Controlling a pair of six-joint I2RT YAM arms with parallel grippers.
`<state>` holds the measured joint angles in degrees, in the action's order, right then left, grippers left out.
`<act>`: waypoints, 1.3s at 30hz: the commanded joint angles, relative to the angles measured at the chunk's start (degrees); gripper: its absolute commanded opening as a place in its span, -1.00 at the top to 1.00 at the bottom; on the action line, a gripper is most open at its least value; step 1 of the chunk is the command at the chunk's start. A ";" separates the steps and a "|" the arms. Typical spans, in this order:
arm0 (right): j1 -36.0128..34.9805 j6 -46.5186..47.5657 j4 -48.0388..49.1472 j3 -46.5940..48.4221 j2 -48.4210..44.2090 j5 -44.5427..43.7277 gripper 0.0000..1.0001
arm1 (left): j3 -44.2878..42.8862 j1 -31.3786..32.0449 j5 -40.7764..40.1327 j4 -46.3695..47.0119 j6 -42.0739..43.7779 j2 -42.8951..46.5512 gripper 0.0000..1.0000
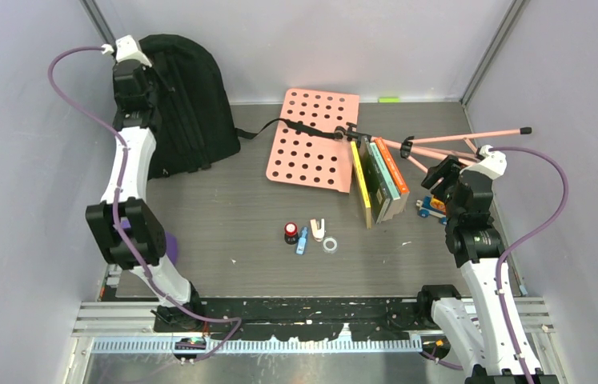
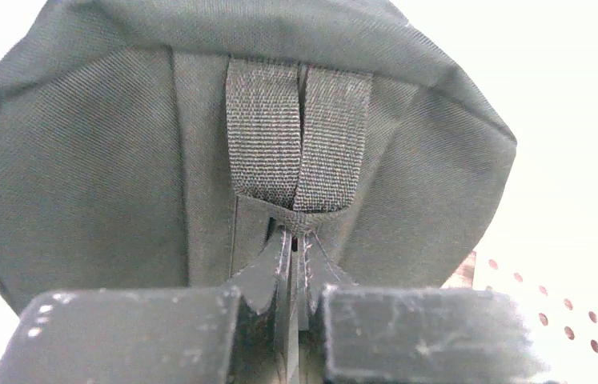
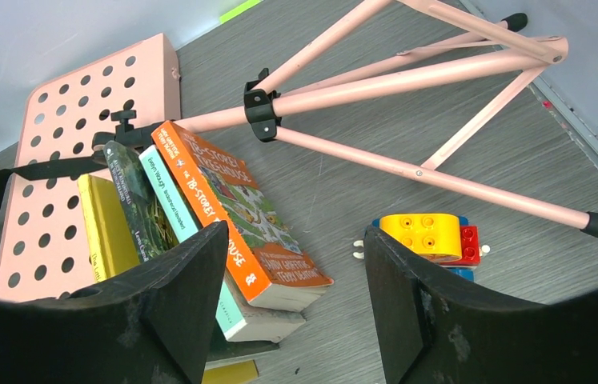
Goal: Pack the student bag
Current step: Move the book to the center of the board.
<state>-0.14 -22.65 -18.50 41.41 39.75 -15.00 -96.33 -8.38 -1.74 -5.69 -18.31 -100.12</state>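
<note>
The student bag (image 1: 195, 96) is a large black backpack standing at the back left against the wall. In the left wrist view its rounded top (image 2: 79, 176) fills the frame, with a grey webbing carry loop (image 2: 299, 136) in the middle. My left gripper (image 1: 145, 64) (image 2: 299, 234) is shut, its fingertips pinched together on the lower fold of that loop. My right gripper (image 1: 439, 180) (image 3: 295, 232) hovers open over the table at the right, nothing between its fingers.
A row of books (image 1: 379, 180) (image 3: 223, 200) leans against a pink perforated music stand (image 1: 311, 136) (image 3: 79, 120), whose legs (image 3: 407, 80) stretch to the right. A toy block car (image 1: 431, 208) (image 3: 431, 236) lies under the right gripper. Small items, among them a tape ring (image 1: 330, 244), lie mid-table.
</note>
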 commanded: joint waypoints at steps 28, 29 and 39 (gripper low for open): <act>0.14 -0.40 1.24 -0.12 -2.03 2.17 -0.38 | 6.72 21.18 13.17 -0.82 11.15 22.00 1.00; 0.14 -0.38 1.22 -0.10 -1.93 2.22 -0.38 | 6.69 22.20 12.82 -0.96 10.63 21.90 1.00; 0.14 -0.22 1.09 0.13 -0.35 3.84 -0.46 | 6.60 26.09 8.52 -10.00 6.41 22.87 0.81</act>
<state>-0.14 -22.81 -18.55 41.23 39.05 -12.47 -87.26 17.41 9.91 -11.05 -10.31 -79.46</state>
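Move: The black backpack is already pinched by its top loop in the left hand, up against the rear wall. The open middle of the table, where it is bound, lies about 42 cm to the hand's right, 18 cm back and 33 cm below. At table height too, the pink board is roughly 45 cm right and 5 cm ahead, and the red-lidded jar about 40 cm right and 30 cm back. From the right hand, that table middle is some 44 cm left, 8 cm ahead and 23 cm below. The backpack is first pulled back off the rear wall and up by its top loop, about 5 cm each way. The left hand then swings it mainly right, roughly 24 cm in all, towards the table middle, still easing back, rising a little more and sinking slightly at the end. The wrist turns some 40 degrees clockwise while the shut fingers keep their pinch. ##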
